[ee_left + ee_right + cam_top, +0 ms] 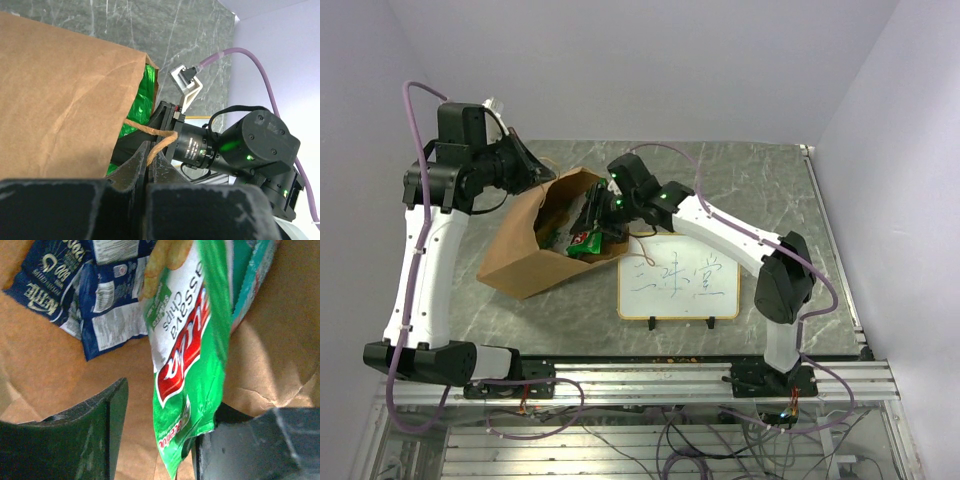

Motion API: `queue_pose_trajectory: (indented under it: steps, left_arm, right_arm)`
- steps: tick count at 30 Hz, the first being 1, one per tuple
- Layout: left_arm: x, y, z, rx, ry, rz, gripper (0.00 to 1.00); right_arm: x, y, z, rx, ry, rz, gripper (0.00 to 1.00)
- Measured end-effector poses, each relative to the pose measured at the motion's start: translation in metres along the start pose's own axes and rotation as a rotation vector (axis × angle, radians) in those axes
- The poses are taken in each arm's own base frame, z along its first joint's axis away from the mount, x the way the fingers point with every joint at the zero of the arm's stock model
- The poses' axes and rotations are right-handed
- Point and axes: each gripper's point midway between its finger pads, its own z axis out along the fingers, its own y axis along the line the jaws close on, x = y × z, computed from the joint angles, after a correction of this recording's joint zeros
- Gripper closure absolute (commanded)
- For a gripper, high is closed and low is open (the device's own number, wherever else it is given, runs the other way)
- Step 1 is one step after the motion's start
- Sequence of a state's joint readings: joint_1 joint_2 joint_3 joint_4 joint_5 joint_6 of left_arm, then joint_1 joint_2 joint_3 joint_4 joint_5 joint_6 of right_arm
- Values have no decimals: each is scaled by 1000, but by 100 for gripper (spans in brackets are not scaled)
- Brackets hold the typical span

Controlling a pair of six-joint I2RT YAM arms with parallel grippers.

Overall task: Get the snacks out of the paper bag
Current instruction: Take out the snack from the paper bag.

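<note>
The brown paper bag [525,255] lies on its side, its mouth facing right. My left gripper [149,150] is shut on the bag's twisted string handle [152,131] and holds the upper rim up. My right gripper [592,222] reaches into the mouth. In the right wrist view its jaws [160,440] straddle the lower end of a green chip bag with a red logo [192,365]. The right finger touches that bag; a gap shows at the left finger. Dark blue packets [75,285] lie deeper on the bag's inner wall [55,365]. Green foil [143,92] shows at the bag's mouth.
A framed whiteboard [677,277] with writing stands on the grey marble table [760,180] just right of the bag's mouth, under the right arm. The right arm's wrist [250,145] sits close to the left gripper. Walls close in behind and at both sides.
</note>
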State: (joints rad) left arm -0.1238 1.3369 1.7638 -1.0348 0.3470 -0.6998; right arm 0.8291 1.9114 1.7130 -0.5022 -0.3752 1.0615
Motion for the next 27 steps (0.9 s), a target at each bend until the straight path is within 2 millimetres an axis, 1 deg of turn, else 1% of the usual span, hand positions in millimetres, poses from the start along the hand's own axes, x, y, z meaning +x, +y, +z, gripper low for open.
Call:
queue_pose_trajectory:
  steps: [1,3,4,7,9,11,12,13,15,18,22,24,27]
  left_arm:
    - [1,0,0,1,2,0,93]
    - [5,2,-1,4,5,-2,93]
    - [7,3,-2,5,7,-7,93]
    - [13,3,-6,19,11,-17,93]
    - [14,1,-10,29,8,-17,93]
    - [14,0,-11,32,6,-15,93]
    - [14,0,-11,31,6,-13,93]
    - [14,2,-11,27,7,-14,93]
    - [14,4,-9,13,6,-17,93]
    - [11,10,-8,-14,-5,-23,93]
    - [6,17,-9,-52,-30,-25,93]
    - [2,19,-11,-65,-46,-19,93]
    - [-3,22,-13,-85,-72,-10,93]
  right_arm:
    - [0,0,3,16,-16,6,53]
    - [4,-6,8,66,-38,36,53]
    - [5,-9,9,87,-45,52,56]
    - [7,-24,15,143,-70,96,75]
    - [7,-35,18,170,-82,120,82]
    - [7,-37,19,179,-88,129,93]
    - [4,-35,18,179,-100,126,99]
    - [3,-32,17,175,-104,116,100]
    - [-1,-22,14,160,-119,92,100]
    - [-6,0,5,123,-134,38,100]
    - [-10,23,-7,79,-138,-47,100]
    - [-10,32,-14,53,-138,-86,100]
    - [-9,46,-29,13,-139,-141,100]
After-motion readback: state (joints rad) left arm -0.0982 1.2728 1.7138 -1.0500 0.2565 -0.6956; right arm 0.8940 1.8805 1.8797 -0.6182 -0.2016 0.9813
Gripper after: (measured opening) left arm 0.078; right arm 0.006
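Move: The green chips pack already stands between the right hand's open fingers in the bag mouth, its middle about 5 cm left, 1 cm back and 6 cm below. From the same hand, the navy packets lie deeper, some 12 cm left, level front to back and 12 cm down; the teal packet is roughly 2 cm left, 6 cm back and 9 cm down. The left hand has the pack about 8 cm back, 2 cm right and 16 cm below. The right fingers shut from half open and pinch the near end of the green chips pack across its width, after the hand dips about 4 cm deeper into the bag mouth, swinging some 10 degrees clockwise. The right hand then reverses and pulls the pack up roughly 9 cm, the swing turning back. The left hand keeps its pinch on the paper handle, easing back a little, then about 2.5 cm left. ##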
